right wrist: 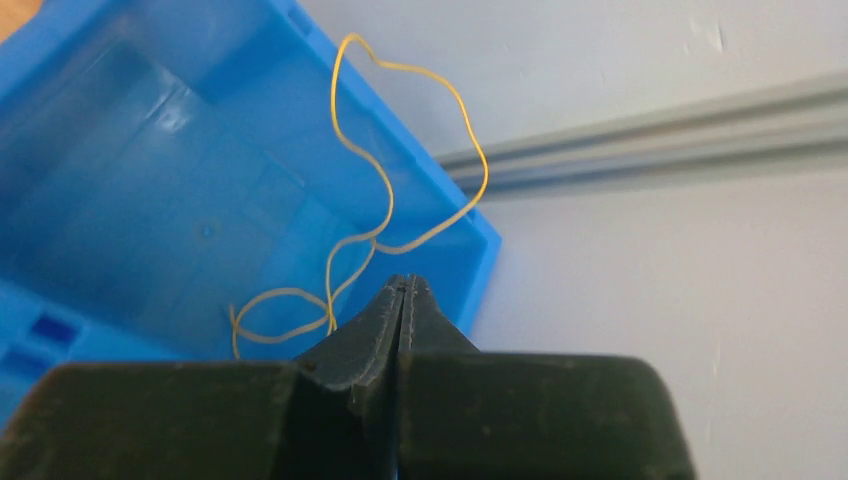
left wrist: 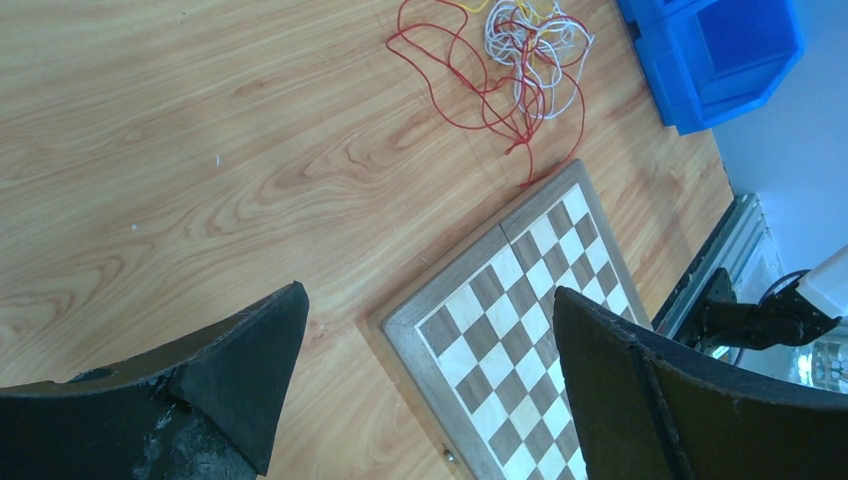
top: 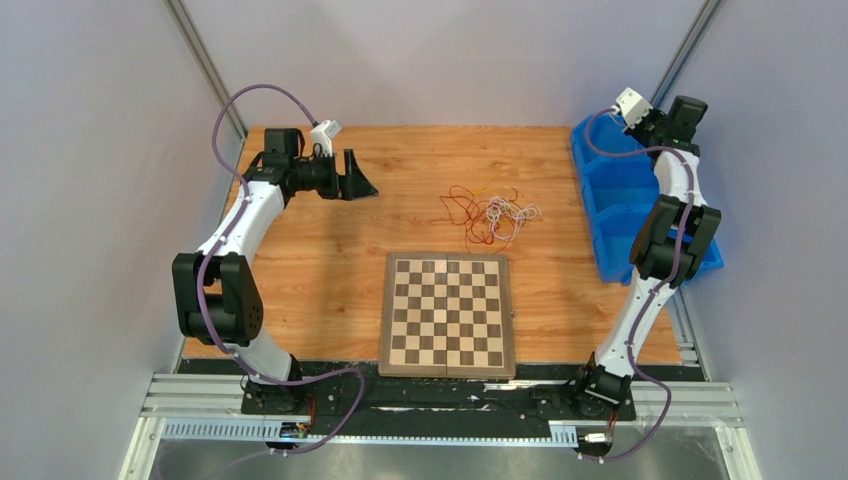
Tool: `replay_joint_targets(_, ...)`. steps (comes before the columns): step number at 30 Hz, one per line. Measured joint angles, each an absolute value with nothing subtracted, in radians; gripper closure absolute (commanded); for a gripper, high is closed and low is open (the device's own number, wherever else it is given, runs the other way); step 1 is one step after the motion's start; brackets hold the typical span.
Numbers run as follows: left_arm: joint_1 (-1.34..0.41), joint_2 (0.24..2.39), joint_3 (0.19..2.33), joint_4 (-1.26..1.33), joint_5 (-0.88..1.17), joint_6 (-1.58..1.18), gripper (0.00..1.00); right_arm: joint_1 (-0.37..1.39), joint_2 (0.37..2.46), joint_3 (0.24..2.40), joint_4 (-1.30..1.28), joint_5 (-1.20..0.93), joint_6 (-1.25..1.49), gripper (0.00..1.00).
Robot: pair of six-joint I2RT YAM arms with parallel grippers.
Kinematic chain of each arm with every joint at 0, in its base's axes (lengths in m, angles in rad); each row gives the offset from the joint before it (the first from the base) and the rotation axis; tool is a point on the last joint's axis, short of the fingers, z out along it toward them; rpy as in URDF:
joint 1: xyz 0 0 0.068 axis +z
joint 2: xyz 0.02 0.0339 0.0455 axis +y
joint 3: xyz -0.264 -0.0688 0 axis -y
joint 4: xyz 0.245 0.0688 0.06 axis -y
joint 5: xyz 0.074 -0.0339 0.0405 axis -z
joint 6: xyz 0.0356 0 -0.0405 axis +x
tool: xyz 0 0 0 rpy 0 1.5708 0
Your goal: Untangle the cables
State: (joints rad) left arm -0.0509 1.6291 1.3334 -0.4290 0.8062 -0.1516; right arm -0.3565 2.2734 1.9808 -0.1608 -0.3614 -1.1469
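Observation:
The cables (top: 490, 212) lie in a small tangle of thin red, white and yellow strands on the wooden table, just beyond the chessboard; the left wrist view has the cables (left wrist: 520, 60) at its top. My left gripper (top: 358, 180) hovers at the far left of the table, well apart from them. The left gripper (left wrist: 430, 292) is open and holds nothing. One yellow cable (right wrist: 400, 150) hangs looped from my right gripper over the blue bin (right wrist: 150, 180). My right gripper (right wrist: 405, 283) is above that bin, shut.
An open wooden chessboard (top: 447, 313) lies at the near middle of the table. Blue bins (top: 640, 200) stand in a row along the right edge, with my right arm (top: 660, 250) over them. Grey walls and metal posts enclose the table.

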Motion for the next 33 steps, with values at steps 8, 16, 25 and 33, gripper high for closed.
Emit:
replay_joint_targets(8, -0.051, 1.593, 1.301, -0.419, 0.810, -0.155, 0.00, -0.427, 2.204, 1.989, -0.368, -0.504, -1.129, 0.91)
replay_joint_targets(16, -0.051, 1.576, 1.269, -0.398, 0.814, -0.174, 0.00, -0.406, 2.363, 2.276, -0.429, -0.525, -0.871, 0.61)
replay_joint_targets(25, -0.051, 1.576, 1.269, -0.398, 0.813, -0.174, 0.00, -0.342, 2.517, 2.337, -0.364, -0.458, -0.722, 0.52)
replay_joint_targets(33, -0.051, 1.576, 1.274, -0.400, 0.813, -0.173, 0.00, -0.327, 2.502, 2.249, -0.363, -0.390, -0.754, 0.52)
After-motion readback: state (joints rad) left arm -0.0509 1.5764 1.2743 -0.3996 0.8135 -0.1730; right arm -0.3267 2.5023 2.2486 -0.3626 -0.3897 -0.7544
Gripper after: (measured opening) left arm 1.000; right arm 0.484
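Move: The yellow cable lies in the far compartment of the blue bin, one loop up over its far rim, about 9 cm ahead of the right hand, some 2 cm to its right and 11 cm below. That far rim is roughly 11 cm ahead, straight on and 9 cm down; the red and white cables lie some 18 cm back, 39 cm left and 17 cm down. From the left hand the yellow cable is about 32 cm ahead, 70 cm right and 14 cm below. The right hand, fingers shut and empty, first eases back about 4 cm, then swings forward again past where it began and sinks some 8 cm over the bin's far compartment towards the yellow cable, shifting about 3 cm left. On the way its left side rolls up some 25 degrees, its tips dip a little further, and the fingers open to about half, coming close above the cable with no touch to be seen. ##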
